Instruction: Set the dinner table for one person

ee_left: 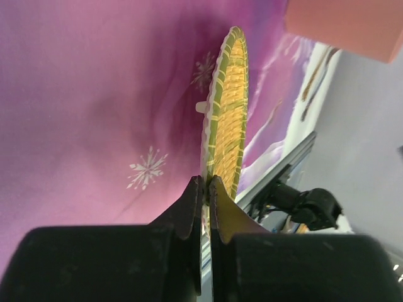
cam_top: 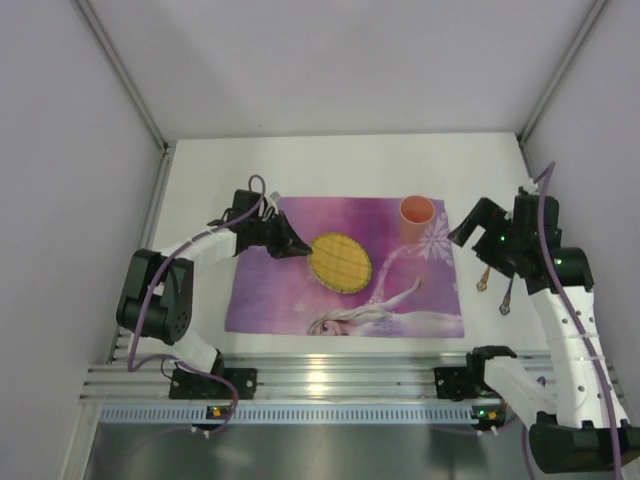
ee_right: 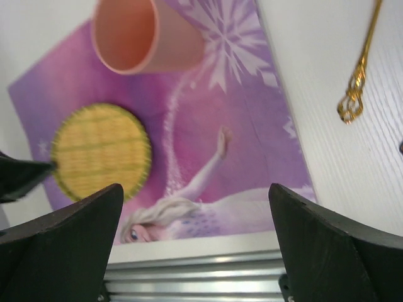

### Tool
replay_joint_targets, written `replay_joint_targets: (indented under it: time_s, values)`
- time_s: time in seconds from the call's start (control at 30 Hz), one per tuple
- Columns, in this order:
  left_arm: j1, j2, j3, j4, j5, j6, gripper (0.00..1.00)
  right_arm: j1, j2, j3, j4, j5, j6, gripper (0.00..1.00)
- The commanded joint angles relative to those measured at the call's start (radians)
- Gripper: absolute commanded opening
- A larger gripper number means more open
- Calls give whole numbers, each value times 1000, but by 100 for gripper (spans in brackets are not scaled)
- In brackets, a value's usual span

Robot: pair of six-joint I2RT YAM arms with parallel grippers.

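A round yellow woven-pattern plate (cam_top: 340,262) with a green rim sits over the middle of the purple printed placemat (cam_top: 280,300) on the white dinner table (cam_top: 350,165). My left gripper (cam_top: 300,246) is shut on the plate's left rim. In the left wrist view the plate (ee_left: 230,107) shows edge-on between the closed fingertips of that gripper (ee_left: 206,182). Whether the plate rests flat on the mat I cannot tell. My right gripper (cam_top: 470,228) hangs open and empty over the table's right side. Through the gap of the right gripper (ee_right: 195,187) I see the placemat's printed figure.
A pink cup (cam_top: 417,215) stands upright on the placemat's far right corner. Two gold cutlery pieces (cam_top: 482,280) lie on the white tabletop right of the mat, under the right arm. An aluminium rail (cam_top: 330,380) runs along the near edge.
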Motion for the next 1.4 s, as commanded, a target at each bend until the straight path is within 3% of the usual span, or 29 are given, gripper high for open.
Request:
replay_joint_targets:
  time_s: [0.0, 0.2, 0.23, 0.37, 0.43, 0.47, 0.5, 0.53, 0.87, 1.0, 1.37]
  values:
    - [-42, -5, -17, 45, -47, 61, 0, -8, 68, 118, 105, 36, 60, 100]
    - [-50, -21, -48, 25, -133, 107, 0, -25, 184, 218, 108, 178, 20, 100]
    - [-50, -24, -43, 16, -141, 116, 5, -28, 193, 221, 106, 198, 14, 100]
    - [-50, -36, -39, -46, -167, 164, 38, -119, 263, 163, 85, 274, 26, 100]
    - [-48, -48, -48, -63, -176, 173, 49, -145, 328, 120, 94, 284, 32, 100]
    - [-48, -62, -51, -70, -181, 184, 68, -166, 354, 84, 117, 286, 37, 100]
    - [-47, -70, -51, -90, -184, 190, 94, -177, 403, 66, 131, 287, 42, 100]
    - [-44, -79, -51, -103, -185, 194, 98, -188, 424, 53, 144, 284, 48, 99]
    - [-2, -186, -22, -222, -164, 234, 98, -242, 742, 123, 230, 379, 79, 85]
    - [1, -205, -22, -247, -164, 233, 96, -280, 862, 164, 235, 396, 71, 72]
    - [2, -220, 9, -319, -220, 242, 94, -334, 977, 143, 377, 314, 19, 46]
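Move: The left hand still holds the plate by its left rim, tilted; the placemat's middle, where it is going, lies about 10 cm to this hand's right, level fore and aft and some 9 cm below, with the cup about 31 cm right, 8 cm ahead and 4 cm below. From the right hand, the spoon is roughly 8 cm ahead, 16 right and 21 below; the fork 2 ahead, 22 right and equally low; the cup 16 ahead, 6 left, 16 below. The left hand sinks about 4 cm to the placemat with a slight draw back, opens wide to let go of the plate's rim, then rises a little and backs off to its left and towards the base, its left side rolling up some 15 degrees. Meanwhile the right hand first lifts forward, then swings right and dives more than 20 cm to the spoon, tipping its fingers down and turning about 30 degrees clockwise while they close to half open, straddling the spoon's handle just below the bowl, with touch not plain to see. ##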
